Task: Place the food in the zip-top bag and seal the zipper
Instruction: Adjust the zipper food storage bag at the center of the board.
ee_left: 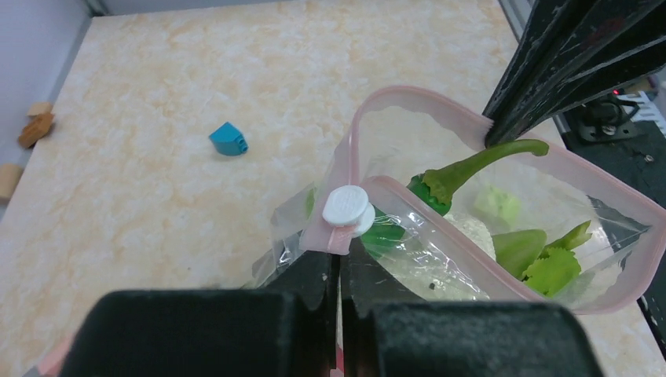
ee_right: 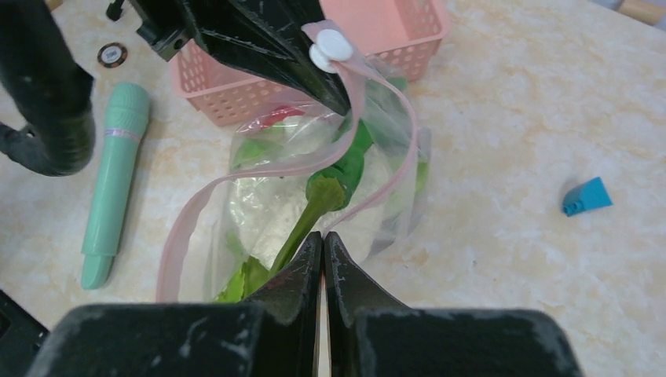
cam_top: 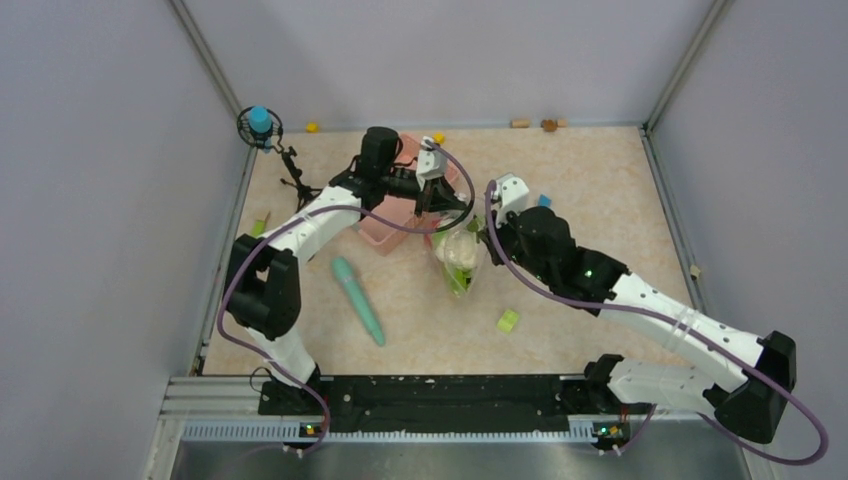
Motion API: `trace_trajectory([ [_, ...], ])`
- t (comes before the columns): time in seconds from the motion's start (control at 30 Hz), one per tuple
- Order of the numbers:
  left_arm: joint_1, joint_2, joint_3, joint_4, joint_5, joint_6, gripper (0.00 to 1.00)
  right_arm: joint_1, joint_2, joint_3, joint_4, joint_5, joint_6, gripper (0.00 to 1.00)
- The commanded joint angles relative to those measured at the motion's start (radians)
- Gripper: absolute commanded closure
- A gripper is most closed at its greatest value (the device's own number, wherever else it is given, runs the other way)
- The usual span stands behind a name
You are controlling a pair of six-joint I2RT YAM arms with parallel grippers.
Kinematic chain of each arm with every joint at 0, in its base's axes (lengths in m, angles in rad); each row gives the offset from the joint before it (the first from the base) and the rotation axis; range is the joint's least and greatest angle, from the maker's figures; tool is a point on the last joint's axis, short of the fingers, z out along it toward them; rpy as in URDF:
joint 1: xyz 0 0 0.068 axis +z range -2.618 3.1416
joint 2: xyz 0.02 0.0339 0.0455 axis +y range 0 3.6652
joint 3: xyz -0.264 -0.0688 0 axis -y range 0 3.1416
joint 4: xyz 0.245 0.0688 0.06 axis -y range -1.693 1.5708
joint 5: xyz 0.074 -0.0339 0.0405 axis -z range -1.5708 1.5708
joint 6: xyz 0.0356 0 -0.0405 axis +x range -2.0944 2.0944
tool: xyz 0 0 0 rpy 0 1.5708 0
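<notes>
The clear zip-top bag [cam_top: 460, 258] stands between my two grippers with its mouth gaping. Its pink zipper [ee_left: 416, 93] curves in an open loop, and a white slider [ee_left: 345, 206] sits at the near end. My left gripper [ee_left: 339, 255] is shut on the zipper strip just below that slider. On the opposite side of the mouth, my right gripper [ee_right: 323, 236] is shut on the rim. The food lies inside the bag: a green stalk [ee_right: 326, 188], white cauliflower [ee_right: 255, 212], leafy pieces [ee_left: 550, 263] and a bit of red [ee_right: 275, 116].
The pink basket [ee_right: 393, 31] stands right behind the bag, under my left arm. A long teal stick [cam_top: 358, 300] lies to the bag's left, a yellow-green block [cam_top: 508, 320] near its front, a blue block [cam_top: 544, 200] to the right. A small black stand [cam_top: 285, 165] is at the back left.
</notes>
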Motion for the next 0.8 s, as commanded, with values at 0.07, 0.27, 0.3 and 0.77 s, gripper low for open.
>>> trace_trajectory([
  [0.07, 0.000, -0.180, -0.048, 0.079, -0.223, -0.194, 1.00, -0.017, -0.078, 0.038, 0.077, 0.219, -0.019, 1.00],
  [0.27, -0.026, -0.386, -0.168, 0.032, -0.364, -0.302, 1.00, -0.047, -0.090, 0.050, 0.089, 0.225, -0.014, 1.00],
  [0.3, -0.040, -0.420, -0.181, 0.009, -0.401, -0.324, 1.00, -0.048, -0.095, 0.049, 0.084, 0.215, -0.001, 0.98],
  [0.77, -0.211, -0.491, -0.014, -0.288, -0.890, -0.584, 1.00, -0.047, -0.411, -0.080, 0.026, -0.089, 0.135, 0.20],
])
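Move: The filled zip-top bag hangs between the hands: its body lies about 8 cm back from the left hand and 12 below, and some 5 cm left of the right hand, 1 back and 12 below. The basket's middle is roughly 12 cm left of the left hand, 4 ahead and 20 below; from the right hand the green sponge is 17 cm back, 7 right, the blue block 9 ahead, 14 right, both about 22 below. Right hand lets the rim go, rising; left, still pinching the zipper end, lifts and backs about 8 cm. ##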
